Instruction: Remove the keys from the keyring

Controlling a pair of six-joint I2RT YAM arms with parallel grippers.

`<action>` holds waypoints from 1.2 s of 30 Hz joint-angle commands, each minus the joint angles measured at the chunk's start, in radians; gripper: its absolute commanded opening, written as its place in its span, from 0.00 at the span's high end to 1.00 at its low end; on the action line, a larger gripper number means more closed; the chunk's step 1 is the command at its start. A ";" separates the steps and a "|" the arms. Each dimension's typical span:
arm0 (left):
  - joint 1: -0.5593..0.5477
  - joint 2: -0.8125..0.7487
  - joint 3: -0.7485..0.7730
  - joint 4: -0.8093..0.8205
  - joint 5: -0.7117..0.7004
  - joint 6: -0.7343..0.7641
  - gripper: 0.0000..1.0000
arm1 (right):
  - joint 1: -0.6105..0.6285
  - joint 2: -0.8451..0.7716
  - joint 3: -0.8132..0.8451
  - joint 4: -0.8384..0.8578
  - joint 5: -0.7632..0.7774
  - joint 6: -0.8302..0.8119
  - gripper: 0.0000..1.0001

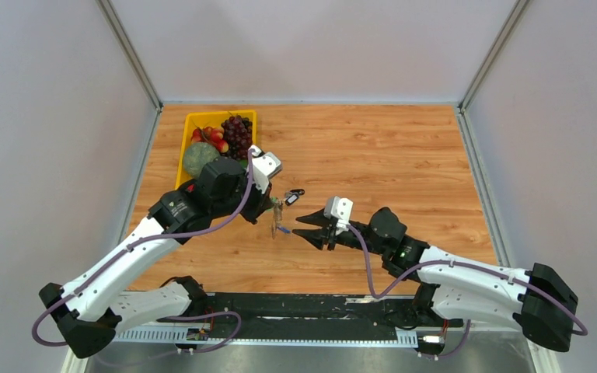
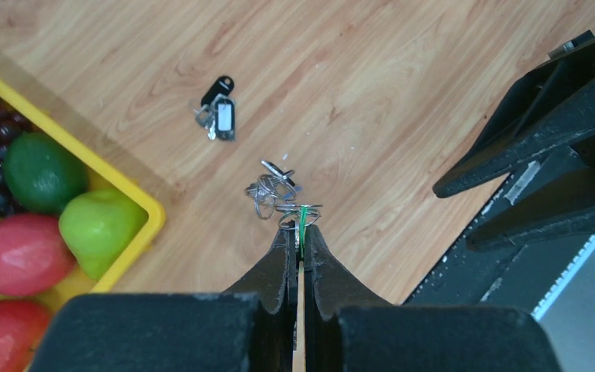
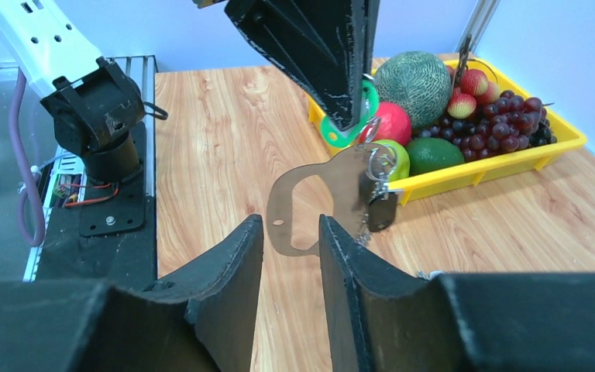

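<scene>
My left gripper hangs above the table, shut at its tips on a green ring at the top of the keyring. The keyring is a flat translucent loop dangling below it. Small metal rings and a dark tagged key hang with the loop. Another black-tagged bunch of keys lies on the wood, apart from both grippers. My right gripper is just right of the hanging bunch. Its jaws are open around nothing, with the loop's lower end just beyond the tips.
A yellow tray with grapes, a melon and apples stands at the back left, close behind the left gripper. The black base plate runs along the near edge.
</scene>
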 commanded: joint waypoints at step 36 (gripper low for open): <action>-0.017 -0.071 0.107 -0.118 0.088 -0.133 1.00 | 0.003 0.305 0.183 0.250 -0.046 0.038 0.68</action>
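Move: The rings on the keyring, pinched shut in the left fingertips, lie about 6 cm forward and 6 cm to the left of the half-open right hand, about 1 cm higher; from the left hand they are just off its tips, some 1 cm forward, 2 cm right and 2 cm below. The keyring's metal plate hangs about 4 cm forward, 7 cm left and 3 cm below the right hand. On the table, the loose tagged keys lie roughly 16 cm forward, 1 cm left and 16 cm below the right hand. The right hand reaches left about 5 cm and forward some 2 cm towards the rings beneath the left fingertips, lifting about 2 cm and sinking back by half late on, its half-open fingers nearly unchanged and ending on either side of the rings without closing. The left hand keeps its pinch on the keyring and brings it back towards its own base by about 4 cm, to meet the right fingers, with the wrist tipping down less than 10 degrees. ##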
